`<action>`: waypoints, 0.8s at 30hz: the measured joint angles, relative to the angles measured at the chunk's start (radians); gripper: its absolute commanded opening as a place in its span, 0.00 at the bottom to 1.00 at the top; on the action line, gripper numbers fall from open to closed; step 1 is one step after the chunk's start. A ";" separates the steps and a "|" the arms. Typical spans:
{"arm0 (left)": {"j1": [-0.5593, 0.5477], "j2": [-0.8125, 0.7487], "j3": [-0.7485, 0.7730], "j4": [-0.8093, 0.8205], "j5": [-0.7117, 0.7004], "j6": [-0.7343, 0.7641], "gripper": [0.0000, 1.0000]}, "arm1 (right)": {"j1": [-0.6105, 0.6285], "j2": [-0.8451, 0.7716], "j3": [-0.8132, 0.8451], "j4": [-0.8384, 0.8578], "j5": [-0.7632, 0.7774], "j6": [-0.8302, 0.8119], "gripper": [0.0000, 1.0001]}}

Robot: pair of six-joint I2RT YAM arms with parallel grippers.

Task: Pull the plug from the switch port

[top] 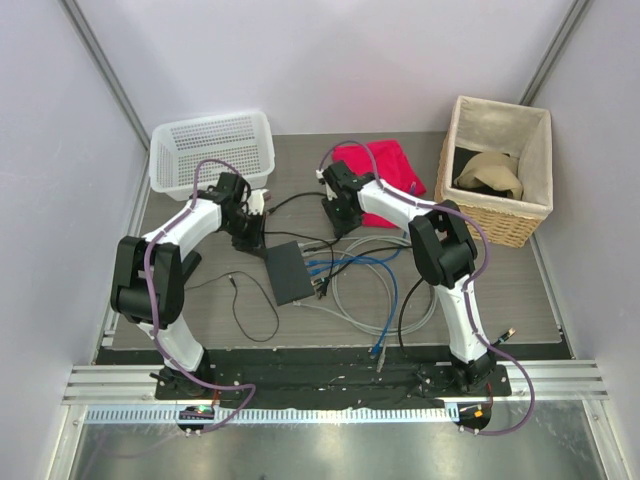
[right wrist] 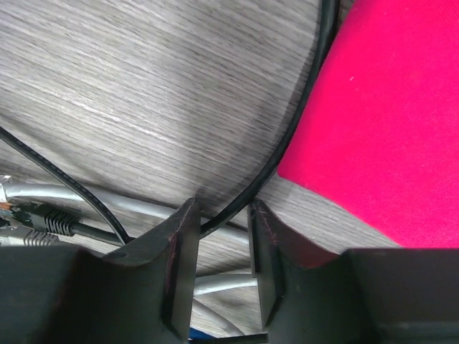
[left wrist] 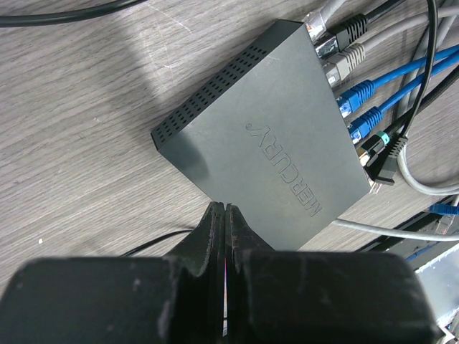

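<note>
The black switch (top: 292, 272) lies flat between the arms, marked MERCURY on top (left wrist: 272, 150). Along its right edge sit several plugs: black (left wrist: 351, 30), grey (left wrist: 344, 66), blue (left wrist: 356, 97) and a black one with a teal band (left wrist: 378, 147). My left gripper (left wrist: 224, 208) is shut and empty, just off the switch's back left corner. My right gripper (right wrist: 222, 215) is open over the table beyond the switch. A thin black cable (right wrist: 287, 143) runs between its fingers without being pinched. A black plug (right wrist: 51, 219) shows at the left edge of the right wrist view.
A red cloth (top: 385, 165) lies right beside the right gripper (top: 335, 215). A white mesh basket (top: 212, 150) stands at the back left and a wicker basket (top: 500, 165) at the back right. Grey and blue cables (top: 370, 285) loop to the right of the switch.
</note>
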 measured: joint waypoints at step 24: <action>0.020 -0.039 0.004 -0.039 -0.030 0.032 0.00 | -0.125 0.010 0.283 0.117 -0.328 0.071 0.01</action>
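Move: Between the right hand's open fingers runs the thick black cable, level with the hand sideways and in reach, roughly 1 cm below. Its plug sits in the switch port about 7 cm to the hand's left and 3 cm back. The switch's middle is some 10 cm left and 9 cm back, the red cloth's about 9 cm right and 12 cm ahead. From the left hand, the gripped stretch of cable lies around 15 cm right, 3 cm ahead and 5 cm lower. Closing on the thick black cable, the right fingers pinch it and draw it away from the switch, first low over the table, forward and somewhat left. Then the hand climbs fast, ending about 12 cm higher, 8 cm farther forward and 4 cm left; the wrist rolls some 25 degrees, its left side rising, and the grip holds. ##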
